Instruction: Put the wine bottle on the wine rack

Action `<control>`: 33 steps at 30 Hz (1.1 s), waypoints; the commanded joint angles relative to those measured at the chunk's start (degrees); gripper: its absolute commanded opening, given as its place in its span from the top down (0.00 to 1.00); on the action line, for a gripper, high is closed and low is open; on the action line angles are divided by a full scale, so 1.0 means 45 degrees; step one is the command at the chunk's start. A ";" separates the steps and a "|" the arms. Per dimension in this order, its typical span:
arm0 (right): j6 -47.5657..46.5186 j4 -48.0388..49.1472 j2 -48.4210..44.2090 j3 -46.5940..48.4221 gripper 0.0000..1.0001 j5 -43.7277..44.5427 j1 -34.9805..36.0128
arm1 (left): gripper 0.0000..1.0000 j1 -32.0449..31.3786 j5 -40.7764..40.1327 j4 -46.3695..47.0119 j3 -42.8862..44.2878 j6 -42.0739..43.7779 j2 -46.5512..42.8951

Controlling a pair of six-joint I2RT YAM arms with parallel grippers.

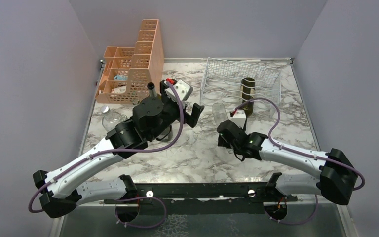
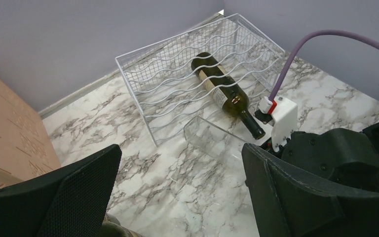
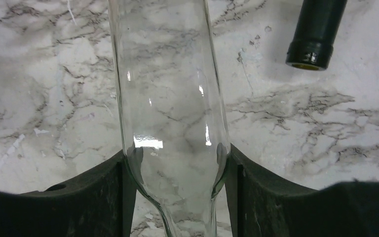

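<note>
My right gripper (image 3: 176,163) is shut on the shoulder of a clear glass wine bottle (image 3: 168,98), which lies low over the marble table with its base toward the wine rack (image 1: 242,79). From the top view this clear bottle (image 1: 218,112) ends just short of the rack's front left corner. A dark green wine bottle (image 2: 222,89) lies in one of the wire rack's (image 2: 163,74) wavy cradles, and its neck (image 3: 316,34) sticks out toward my right wrist. My left gripper (image 2: 180,153) hangs open over bare table left of the clear bottle (image 2: 207,136), holding nothing.
A peach perforated organizer (image 1: 133,64) stands at the back left. A dark bottle (image 1: 152,89) stands upright under my left arm, and a small clear glass item (image 1: 112,118) lies near the left table edge. Grey walls close in the back and sides.
</note>
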 commanded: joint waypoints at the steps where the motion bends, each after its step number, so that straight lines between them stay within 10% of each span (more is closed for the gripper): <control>1: -0.1061 0.2151 -0.0276 -0.0031 0.99 -0.0226 -0.0596 | 0.01 -0.0036 0.0572 0.0117 -0.0218 -0.0280 -0.0357; 33: -0.3218 1.0052 0.3996 -0.0360 0.99 0.0424 -0.3714 | 0.01 -0.0046 0.2000 0.0095 -0.0029 -0.0557 -0.0545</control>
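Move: The right hand holds the clear bottle by its shoulder, base outward. Its free rack slot lies about 20 cm ahead, 1 cm right and 4 cm lower. The dark bottle in the rack is about 20 cm ahead and 10 cm right of the hand; the rack's near left corner is some 14 cm ahead, 10 cm left. From the left hand, the slot is about 19 cm ahead, 16 cm right and 33 cm below. Right hand keeps its grip, pushing the clear bottle forward about 10 cm into the rack, tilting up 10 degrees. ##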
